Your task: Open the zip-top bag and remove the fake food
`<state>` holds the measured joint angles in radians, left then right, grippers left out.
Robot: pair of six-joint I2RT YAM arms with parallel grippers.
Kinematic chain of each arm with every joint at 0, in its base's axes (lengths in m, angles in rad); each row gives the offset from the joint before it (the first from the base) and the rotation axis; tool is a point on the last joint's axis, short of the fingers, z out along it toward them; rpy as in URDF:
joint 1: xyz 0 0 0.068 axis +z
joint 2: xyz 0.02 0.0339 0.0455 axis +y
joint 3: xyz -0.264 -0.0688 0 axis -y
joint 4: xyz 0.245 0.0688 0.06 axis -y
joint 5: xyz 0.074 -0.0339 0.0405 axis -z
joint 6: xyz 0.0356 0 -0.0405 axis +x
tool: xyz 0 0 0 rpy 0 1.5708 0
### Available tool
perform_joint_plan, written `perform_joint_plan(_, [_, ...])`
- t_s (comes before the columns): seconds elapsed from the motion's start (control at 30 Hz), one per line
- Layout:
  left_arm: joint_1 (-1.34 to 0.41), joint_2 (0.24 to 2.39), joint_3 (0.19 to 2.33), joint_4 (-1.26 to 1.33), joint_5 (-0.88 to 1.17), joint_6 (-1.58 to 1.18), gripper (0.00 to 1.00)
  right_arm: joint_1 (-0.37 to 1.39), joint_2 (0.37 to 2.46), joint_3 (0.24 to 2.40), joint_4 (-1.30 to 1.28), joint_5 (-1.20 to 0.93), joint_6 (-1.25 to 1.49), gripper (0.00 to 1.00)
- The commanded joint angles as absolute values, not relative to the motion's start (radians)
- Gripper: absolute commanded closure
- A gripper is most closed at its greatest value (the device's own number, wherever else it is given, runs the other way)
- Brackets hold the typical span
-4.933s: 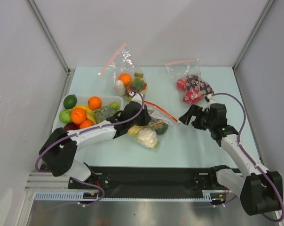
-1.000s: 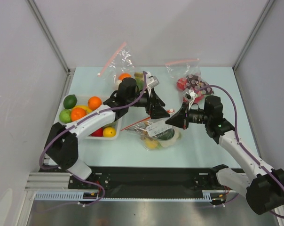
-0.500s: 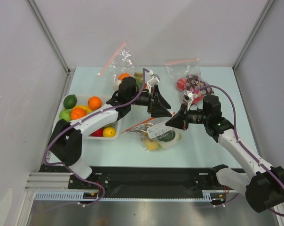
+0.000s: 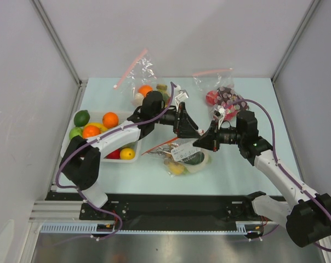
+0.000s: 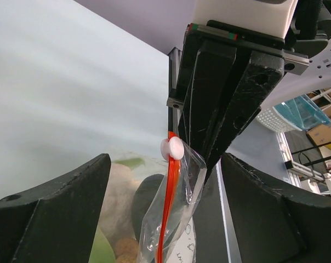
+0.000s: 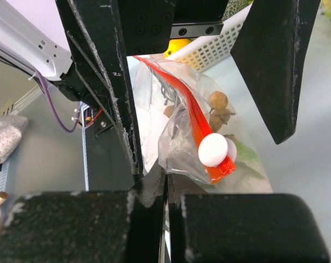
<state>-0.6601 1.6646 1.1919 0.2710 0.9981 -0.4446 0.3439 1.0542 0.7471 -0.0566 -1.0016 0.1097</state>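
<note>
The zip-top bag hangs by its right corner, its red-orange zip rim ending in a white slider. My right gripper is shut on the clear plastic corner just beside that slider, and it also shows in the top view. My left gripper stands open, one finger on each side of the slider without touching it. Fake food lies inside the bag: a brown cluster, a pale leafy head, a dark green piece and a yellow fruit.
A white basket of oranges, limes and a lemon stands at the left under my left arm. Two other clear bags with pink zips lie at the back, one with mixed toys, one with red-purple toys. Walls close in on three sides.
Earlier the bag lay flat under my left gripper; my right gripper has since lifted its corner. Over the last second my left gripper moved slightly right toward the slider.
</note>
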Motion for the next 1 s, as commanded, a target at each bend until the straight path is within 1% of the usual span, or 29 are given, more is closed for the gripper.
perform_joint_plan(0.0, [-0.667, 1.67, 1.221, 0.339, 1.022, -0.452, 0.14, 0.35, 1.057, 0.792, -0.051, -1.022, 0.092, 1.0])
perform_joint_plan(0.03, [-0.667, 1.674, 1.213, 0.363, 1.035, -0.486, 0.14, 0.348, 1.057, 0.793, -0.052, -1.02, 0.089, 1.0])
perform_joint_plan(0.2, [-0.667, 1.678, 1.155, 0.572, 1.068, -0.615, 0.26, 0.35, 1.06, 0.792, -0.055, -1.02, 0.087, 1.0])
perform_joint_plan(0.23, [-0.667, 1.681, 1.155, 0.59, 1.072, -0.644, 0.3, 0.35, 1.06, 0.792, -0.057, -1.02, 0.09, 1.0])
perform_joint_plan(0.33, [-0.667, 1.692, 1.15, 0.653, 1.091, -0.693, 0.35, 0.351, 1.06, 0.793, -0.058, -1.019, 0.087, 1.0])
perform_joint_plan(0.4, [-0.669, 1.697, 1.15, 0.669, 1.097, -0.706, 0.35, 0.35, 1.058, 0.793, -0.061, -1.017, 0.086, 1.0])
perform_joint_plan(0.53, [-0.673, 1.7, 1.147, 0.628, 1.089, -0.678, 0.36, 0.351, 1.058, 0.792, -0.061, -1.015, 0.086, 1.0])
perform_joint_plan(0.63, [-0.676, 1.689, 1.158, 0.511, 1.054, -0.597, 0.35, 0.35, 1.058, 0.792, -0.061, -1.015, 0.084, 1.0])
perform_joint_plan(0.77, [-0.689, 1.681, 1.183, 0.352, 1.026, -0.508, 0.36, 0.351, 1.06, 0.792, -0.061, -1.015, 0.084, 1.0])
perform_joint_plan(0.83, [-0.696, 1.677, 1.181, 0.336, 1.026, -0.492, 0.37, 0.353, 1.06, 0.79, -0.058, -1.015, 0.084, 1.0])
perform_joint_plan(0.9, [-0.698, 1.672, 1.174, 0.347, 1.029, -0.5, 0.4, 0.353, 1.06, 0.788, -0.055, -1.017, 0.086, 1.0])
perform_joint_plan(0.97, [-0.698, 1.674, 1.175, 0.368, 1.029, -0.511, 0.47, 0.353, 1.062, 0.788, -0.057, -1.019, 0.084, 1.0])
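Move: The bag's white zip slider sits almost between the tips of the open left fingers, about 2 cm to that hand's right and level with it. From the right hand, which already pinches the bag's corner, the slider is some 3 cm ahead and 1 cm left, at about the same height. The white fake food in the bag is roughly 6 cm back from the left hand, 0 cm sideways and 15 cm below. The yellow one is about 7 cm back, 6 cm left and 16 cm below. The zip slider stays between the left fingertips while they close around it, from nearly wide open to a bit over half. Meanwhile the left hand bobs up about 2 cm, comes down again nearly 3 cm and eases just over 1 cm back, so the forward finger ends up right beside the slider. The right fingers keep their pinch on the bag's corner, sinking 1 cm at the last. ##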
